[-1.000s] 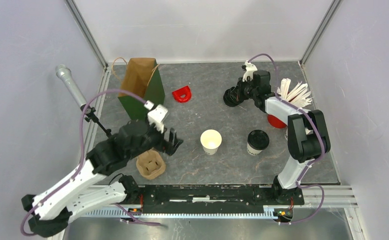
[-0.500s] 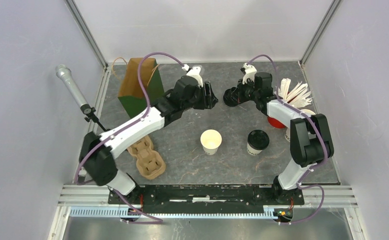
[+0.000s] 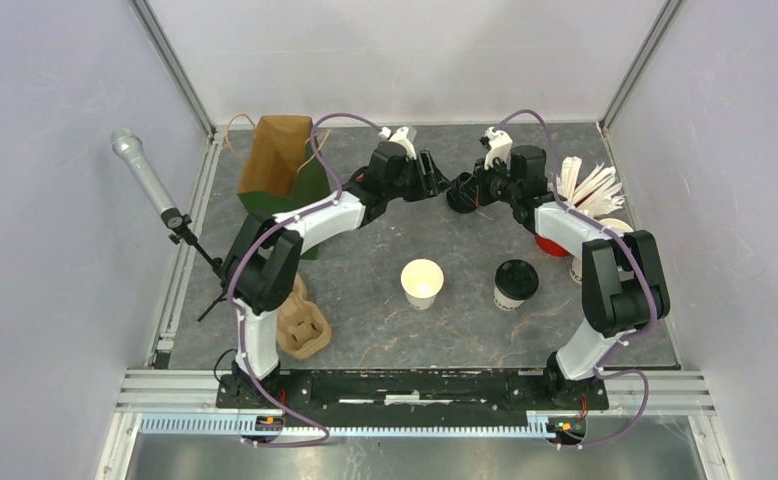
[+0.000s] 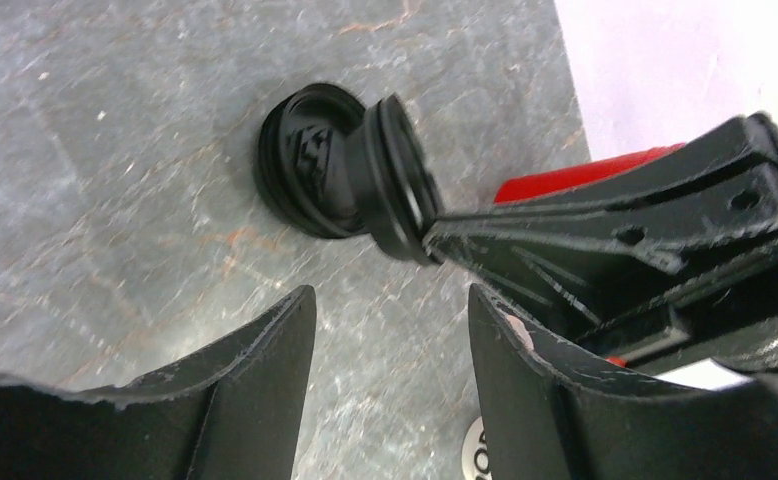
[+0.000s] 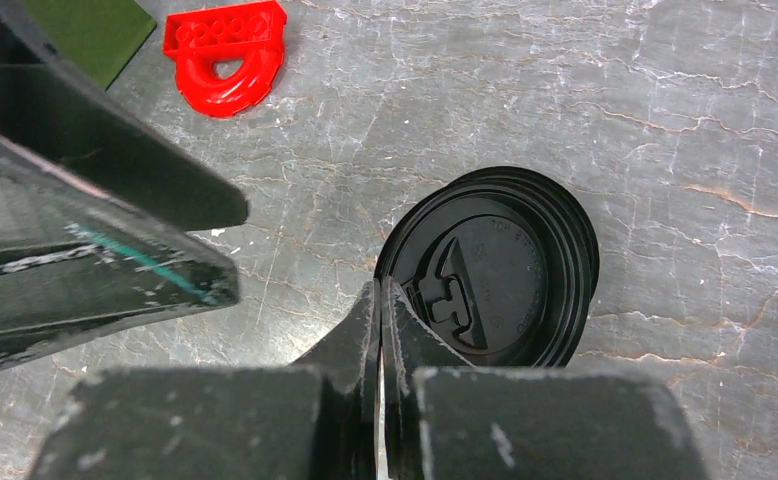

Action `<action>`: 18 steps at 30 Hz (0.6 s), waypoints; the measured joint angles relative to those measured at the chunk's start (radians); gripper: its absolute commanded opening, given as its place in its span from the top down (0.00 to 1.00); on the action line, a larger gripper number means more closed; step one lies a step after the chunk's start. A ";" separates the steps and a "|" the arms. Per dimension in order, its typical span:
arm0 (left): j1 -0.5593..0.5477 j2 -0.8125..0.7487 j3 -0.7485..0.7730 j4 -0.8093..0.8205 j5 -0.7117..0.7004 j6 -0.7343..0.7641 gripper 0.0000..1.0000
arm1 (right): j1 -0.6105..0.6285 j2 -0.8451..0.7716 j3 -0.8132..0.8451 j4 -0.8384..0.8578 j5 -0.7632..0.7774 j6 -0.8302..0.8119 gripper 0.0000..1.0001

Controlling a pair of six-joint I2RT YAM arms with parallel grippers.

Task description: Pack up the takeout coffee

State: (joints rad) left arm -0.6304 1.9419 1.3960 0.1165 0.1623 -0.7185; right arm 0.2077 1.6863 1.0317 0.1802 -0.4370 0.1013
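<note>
A lidded coffee cup (image 3: 515, 283) with a black lid stands right of centre. An open cream cup (image 3: 422, 282) without a lid stands to its left. My right gripper (image 3: 468, 190) at the far centre is shut on the rim of a black lid (image 5: 495, 265). In the left wrist view this lid (image 4: 400, 180) is tilted just above a stack of black lids (image 4: 300, 160) on the table. My left gripper (image 3: 433, 183) is open and empty, its fingertips (image 4: 300, 305) a short way left of the held lid.
A brown and green paper bag (image 3: 280, 165) stands at the far left. A pulp cup carrier (image 3: 300, 328) lies at the near left. A red cup of white sticks (image 3: 587, 187) stands at the right. A red plastic piece (image 5: 227, 45) lies by the bag. A microphone (image 3: 143, 172) stands at the left edge.
My left arm has swung from over the cup carrier at the near left to the far centre, beside the right gripper. The right gripper has stayed in place, shut on the lid.
</note>
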 measured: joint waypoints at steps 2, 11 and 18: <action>0.001 0.037 0.038 0.023 0.017 -0.003 0.37 | 0.000 0.000 0.000 0.000 0.000 -0.005 1.00; 0.018 0.187 0.154 0.065 0.064 -0.009 0.40 | 0.000 0.012 0.000 -0.001 0.002 -0.023 1.00; 0.026 0.232 0.161 0.065 0.076 -0.025 0.40 | 0.000 0.040 0.001 -0.003 0.005 -0.025 1.00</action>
State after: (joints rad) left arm -0.6041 2.1735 1.5574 0.1818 0.2379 -0.7433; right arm 0.2077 1.7260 1.0325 0.1776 -0.4320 0.0761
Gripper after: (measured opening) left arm 0.604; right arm 0.007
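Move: The black lid pinched by the right fingers is what the left hand goes for: about 5 cm ahead of the left hand, 6 cm to its right and 3 cm below. From the right hand the lid's middle is 3 cm ahead, 1 cm left and 1 cm down. The stack of black lids lies roughly 4 cm under the held one. The red handle piece sits about 17 cm left of the left hand, level with it and some 9 cm below. The right fingers keep the tilted lid pinched by its near edge and lower it nearly 2 cm over the stack, starting late. The left hand, its fingers staying part open, closes in on that lid's near edge: first forward and to the right, then mostly down, ending about 4 cm lower, 4 cm forward and 2.5 cm to the right. Its fingertips come right up to the rim; contact can't be settled. ##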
